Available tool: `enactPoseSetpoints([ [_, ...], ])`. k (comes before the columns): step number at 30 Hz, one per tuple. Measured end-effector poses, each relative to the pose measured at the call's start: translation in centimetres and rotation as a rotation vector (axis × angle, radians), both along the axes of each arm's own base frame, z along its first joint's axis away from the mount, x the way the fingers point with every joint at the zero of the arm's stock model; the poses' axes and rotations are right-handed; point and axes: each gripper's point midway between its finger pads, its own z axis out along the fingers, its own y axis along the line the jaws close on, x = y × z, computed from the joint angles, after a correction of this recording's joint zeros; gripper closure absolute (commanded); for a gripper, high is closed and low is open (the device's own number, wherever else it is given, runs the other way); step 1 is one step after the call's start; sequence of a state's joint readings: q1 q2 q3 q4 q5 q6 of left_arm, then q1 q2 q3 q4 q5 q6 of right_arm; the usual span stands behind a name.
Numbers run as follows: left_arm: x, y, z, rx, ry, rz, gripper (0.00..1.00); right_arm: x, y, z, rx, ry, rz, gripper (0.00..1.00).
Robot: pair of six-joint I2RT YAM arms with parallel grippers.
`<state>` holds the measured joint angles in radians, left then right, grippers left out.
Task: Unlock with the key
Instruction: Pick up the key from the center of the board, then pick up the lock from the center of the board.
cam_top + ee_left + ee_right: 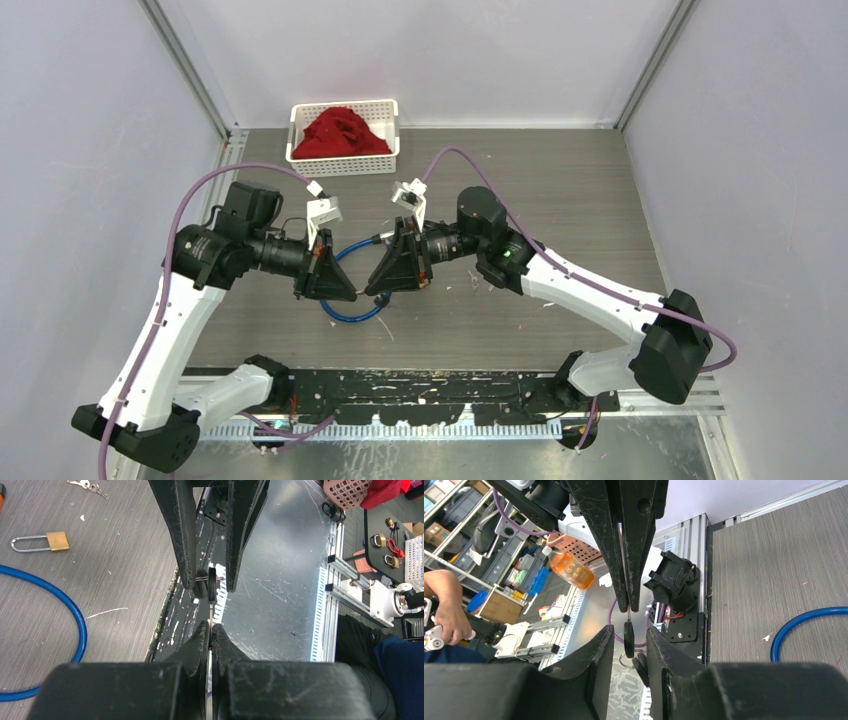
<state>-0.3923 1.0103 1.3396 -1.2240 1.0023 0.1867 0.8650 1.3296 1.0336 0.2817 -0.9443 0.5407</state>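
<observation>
My two grippers meet tip to tip above the middle of the table. My left gripper [211,626] [347,290] is shut on the thin metal blade of a key. The key's black head [212,584] [628,639] sticks out between the fingers of my right gripper [629,630] [377,288], which is open around it and not touching it. A ring with a second black key head [640,666] hangs from the key. A brass padlock [57,541] with a long steel shackle lies flat on the table, away from both grippers.
A blue cable loop [352,312] [75,615] [804,620] lies on the table under the grippers. A small bunch of keys [90,487] lies beyond the padlock. A white basket [300,120] holding a red cloth [342,132] stands at the back.
</observation>
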Motion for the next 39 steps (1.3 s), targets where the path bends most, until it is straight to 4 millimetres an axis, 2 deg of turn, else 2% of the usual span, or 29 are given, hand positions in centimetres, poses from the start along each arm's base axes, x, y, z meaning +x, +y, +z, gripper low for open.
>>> enactPoseSetpoints([
  [11,0.3,0.1,0.0,0.014,-0.001,0.021,1.00,0.0,0.2,-0.5,-0.004,0.013,-0.011,0.64],
  [13,0.3,0.1,0.0,0.015,0.001,0.024,1.00,0.0,0.3,-0.6,-0.007,0.015,-0.010,0.71],
  [16,0.3,0.1,0.1,0.014,-0.001,0.026,1.00,0.1,0.4,-0.8,-0.009,0.017,-0.018,0.96],
  [17,0.4,0.1,0.1,0.017,-0.005,0.030,1.00,0.1,0.4,-0.7,-0.009,0.017,-0.017,0.99],
  [22,0.5,0.2,0.0,0.027,-0.007,0.039,0.98,0.1,0.4,-0.8,-0.007,0.015,-0.021,0.99],
  [23,0.6,0.3,0.0,0.030,-0.009,0.041,0.86,0.2,0.4,-0.8,-0.008,0.015,-0.025,0.99],
  [24,0.7,0.3,-0.1,0.033,-0.010,0.044,0.70,0.2,0.5,-0.8,-0.008,0.016,-0.030,0.99],
  [25,0.8,0.3,-0.1,0.037,-0.013,0.048,0.45,0.3,0.5,-0.9,-0.010,0.017,-0.036,0.99],
  [26,0.9,0.4,-0.2,0.041,-0.015,0.055,0.26,0.6,0.5,-1.1,-0.012,0.018,-0.050,0.99],
  [27,1.1,0.4,-0.3,0.048,-0.020,0.062,0.12,0.8,0.6,-1.2,-0.016,0.021,-0.062,0.99],
  [28,1.3,0.5,-0.4,0.057,-0.022,0.073,0.05,1.0,0.5,-1.5,-0.024,0.026,-0.077,0.99],
  [29,1.5,0.6,-0.5,0.066,-0.029,0.079,0.01,1.4,0.4,-1.9,-0.034,0.033,-0.095,0.99],
  [31,2.2,0.8,-0.9,0.094,-0.045,0.102,0.01,2.2,-0.2,-2.8,-0.060,0.053,-0.139,0.99],
  [34,3.9,0.9,-1.5,0.142,-0.073,0.113,0.01,4.6,-2.4,-4.0,-0.103,0.088,-0.259,0.99],
  [37,6.3,0.6,-2.6,0.197,-0.091,0.098,0.01,8.2,-5.9,-5.1,-0.147,0.122,-0.438,0.99],
  [39,8.8,0.1,-4.2,0.248,-0.076,0.085,0.01,10.5,-8.9,-6.0,-0.169,0.146,-0.567,0.99],
])
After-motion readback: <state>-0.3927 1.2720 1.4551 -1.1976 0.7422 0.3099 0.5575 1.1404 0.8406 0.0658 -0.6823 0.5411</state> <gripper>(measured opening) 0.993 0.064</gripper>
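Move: The key's shank is still in the left fingers, the key's middle about 2 cm to their right; from the right hand point it lies about 1 cm to the left, level, with its black head between the half-open right fingers. Both hands are high over the table. Some 30 cm below the right hand lie the brass padlock, about 11 cm ahead and 7 cm right, and the orange padlock, about 18 cm ahead and 8 cm right. From the left hand the blue cable lock's loop centres about 12 cm ahead, 3 cm left and 30 cm down. The right hand sinks just under 1 cm around the key's black head and shuts its fingers on it while the left hand stays almost still with its hold on the shank, then the left fingers open wide and let go. Gathering speed, the hands part: the right carries the key some 10 cm forward, 9 cm to the right and 5 cm down (6 cm in all), swinging about 30 degrees clockwise, while the empty left hand goes about 9 cm forward and 4 cm down, tipping its fingers some 15 degrees further down. ##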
